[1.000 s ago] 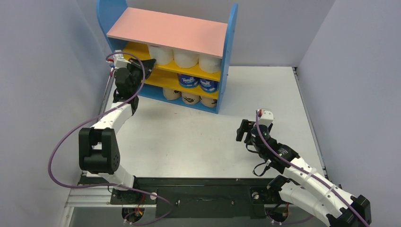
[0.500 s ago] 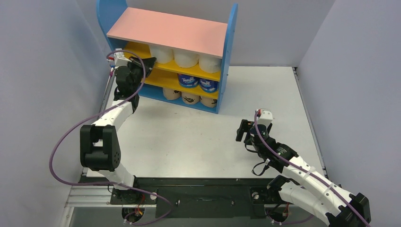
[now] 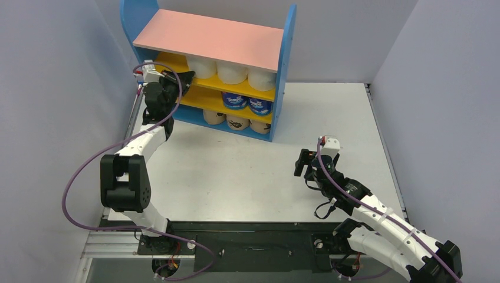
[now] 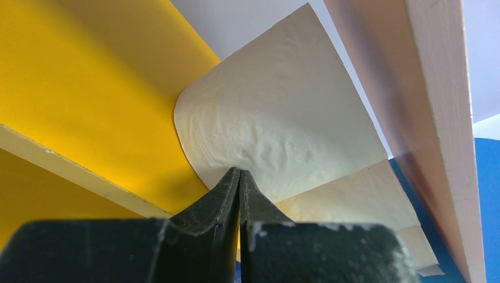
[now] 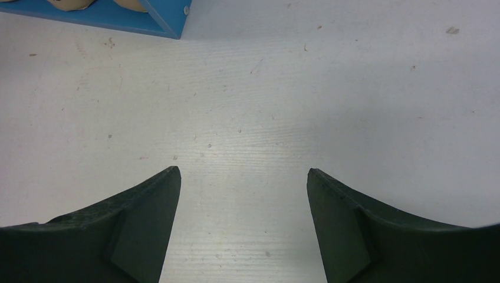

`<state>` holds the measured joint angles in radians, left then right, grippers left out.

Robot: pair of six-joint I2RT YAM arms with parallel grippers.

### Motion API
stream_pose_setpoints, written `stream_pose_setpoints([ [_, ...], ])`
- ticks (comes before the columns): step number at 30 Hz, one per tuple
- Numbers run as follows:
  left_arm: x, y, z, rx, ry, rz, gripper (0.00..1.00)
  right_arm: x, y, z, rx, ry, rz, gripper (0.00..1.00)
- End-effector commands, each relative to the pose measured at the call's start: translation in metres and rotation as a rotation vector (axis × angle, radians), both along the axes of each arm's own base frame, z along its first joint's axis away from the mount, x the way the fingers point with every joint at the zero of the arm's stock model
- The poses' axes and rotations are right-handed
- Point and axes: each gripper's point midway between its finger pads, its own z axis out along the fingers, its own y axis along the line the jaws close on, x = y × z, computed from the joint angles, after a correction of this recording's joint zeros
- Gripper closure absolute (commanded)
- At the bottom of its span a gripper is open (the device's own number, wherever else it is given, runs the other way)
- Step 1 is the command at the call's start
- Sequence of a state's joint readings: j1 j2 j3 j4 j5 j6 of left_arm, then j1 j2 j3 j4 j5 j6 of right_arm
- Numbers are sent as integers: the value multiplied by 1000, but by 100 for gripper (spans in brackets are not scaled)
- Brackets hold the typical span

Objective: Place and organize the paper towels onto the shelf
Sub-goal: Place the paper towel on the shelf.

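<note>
The shelf point(image 3: 209, 38) has a pink top, blue sides and yellow boards point(image 4: 88, 88), and holds several paper towels. Three white rolls point(image 3: 231, 72) line its upper yellow board. Two blue-wrapped rolls point(image 3: 247, 104) stand below them, and tan printed rolls point(image 3: 237, 122) sit on the blue base. My left gripper point(image 3: 190, 78) is shut and empty. Its tips point(image 4: 239, 172) press against the side of the leftmost white roll point(image 4: 277, 124), under the pink board point(image 4: 413, 88). My right gripper point(image 3: 302, 164) hovers open over the bare table, nothing between its fingers point(image 5: 243, 171).
The shelf stands at the back left of the white table point(image 3: 330, 112), close to the left wall. Its blue base corner point(image 5: 159, 17) shows at the top of the right wrist view. Grey walls enclose the table on three sides.
My left gripper has barely moved at the upper shelf board against the leftmost white roll. The right arm has not moved.
</note>
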<state>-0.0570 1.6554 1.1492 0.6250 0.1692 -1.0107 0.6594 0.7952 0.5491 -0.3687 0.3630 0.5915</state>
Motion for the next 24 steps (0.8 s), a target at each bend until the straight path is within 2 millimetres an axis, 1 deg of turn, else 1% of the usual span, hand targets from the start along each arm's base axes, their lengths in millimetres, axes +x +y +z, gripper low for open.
stream_pose_setpoints([
  [1, -8, 5, 44, 13, -122, 8, 100, 7, -5, 9, -3, -34, -35, 26],
  [4, -18, 12, 48, 13, -128, 29, 98, 7, -6, 9, -2, -35, -36, 26],
  [5, -21, 14, 45, 13, -122, 38, 95, 7, -5, 9, -1, -35, -36, 26],
  [6, -26, 18, 48, 14, -128, 46, 94, 7, -5, 9, 0, -34, -35, 26],
  [7, -28, 20, 47, 12, -127, 54, 89, 6, -4, 9, 2, -34, -32, 26],
  [8, -34, 23, 47, 8, -126, 63, 87, 7, -4, 9, 3, -34, -33, 26],
  [9, -37, 27, 41, 2, -111, 71, 82, 7, -4, 9, 4, -35, -32, 26],
  [10, -43, 28, 47, 1, -124, 75, 78, 7, -3, 9, 6, -34, -30, 26],
  [11, -46, 31, 43, 1, -115, 84, 68, 7, -3, 10, 9, -37, -29, 26],
  [12, -53, 32, 48, 4, -124, 88, 60, 7, -3, 10, 10, -36, -28, 26],
  [13, -60, 34, 53, 16, -134, 97, 57, 7, -3, 11, 12, -39, -28, 26],
  [14, -64, 35, 52, 24, -123, 104, 51, 7, -2, 11, 14, -41, -27, 26],
  [15, -71, 36, 56, 41, -134, 110, 49, 7, -2, 12, 16, -43, -26, 26],
  [16, -75, 37, 55, 49, -121, 118, 45, 7, -2, 13, 18, -45, -26, 26],
  [17, -84, 39, 60, 65, -135, 125, 44, 6, -2, 13, 20, -45, -25, 26],
  [18, -87, 41, 57, 73, -118, 136, 41, 6, -2, 13, 22, -46, -25, 26],
  [19, -97, 42, 62, 88, -130, 145, 39, 6, -2, 13, 25, -47, -25, 26],
  [20, -100, 45, 56, 99, -103, 161, 37, 6, -2, 14, 27, -48, -22, 26],
  [21, -111, 48, 63, 119, -118, 175, 36, 5, -1, 14, 31, -49, -21, 26],
  [22, -115, 51, 56, 132, -86, 195, 34, 5, -1, 15, 36, -53, -21, 26],
  [23, -125, 53, 61, 151, -93, 206, 33, 5, -1, 16, 41, -53, -19, 26],
  [24, -128, 57, 50, 181, -51, 222, 27, 5, 0, 17, 49, -60, -19, 26],
])
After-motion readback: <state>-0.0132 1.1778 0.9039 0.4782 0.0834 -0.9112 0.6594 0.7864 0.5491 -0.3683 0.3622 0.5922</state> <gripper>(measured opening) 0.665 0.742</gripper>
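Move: The left hand's shut fingertips are up against the front of the leftmost white paper towel on the upper yellow shelf; its middle lies about 6 cm ahead, 2 cm right and 2 cm up. The middle white roll stands some 13 cm right and 4 cm ahead, also 2 cm up. The left Tempo roll, one shelf lower, is about 15 cm right, 2 cm ahead and 12 cm down. From the right hand, the leftmost white roll is roughly 34 cm ahead, 35 cm left and 20 cm up. Backward out of the shelf, the left hand comes free of the leftmost white roll, drawing back roughly 11 cm while rising about 6 cm and drifting 4 cm to the left. As it leaves, the shut fingers spread to about two-thirds open, and the wrist swings a little counter-clockwise with the fingertips lifting slightly. ##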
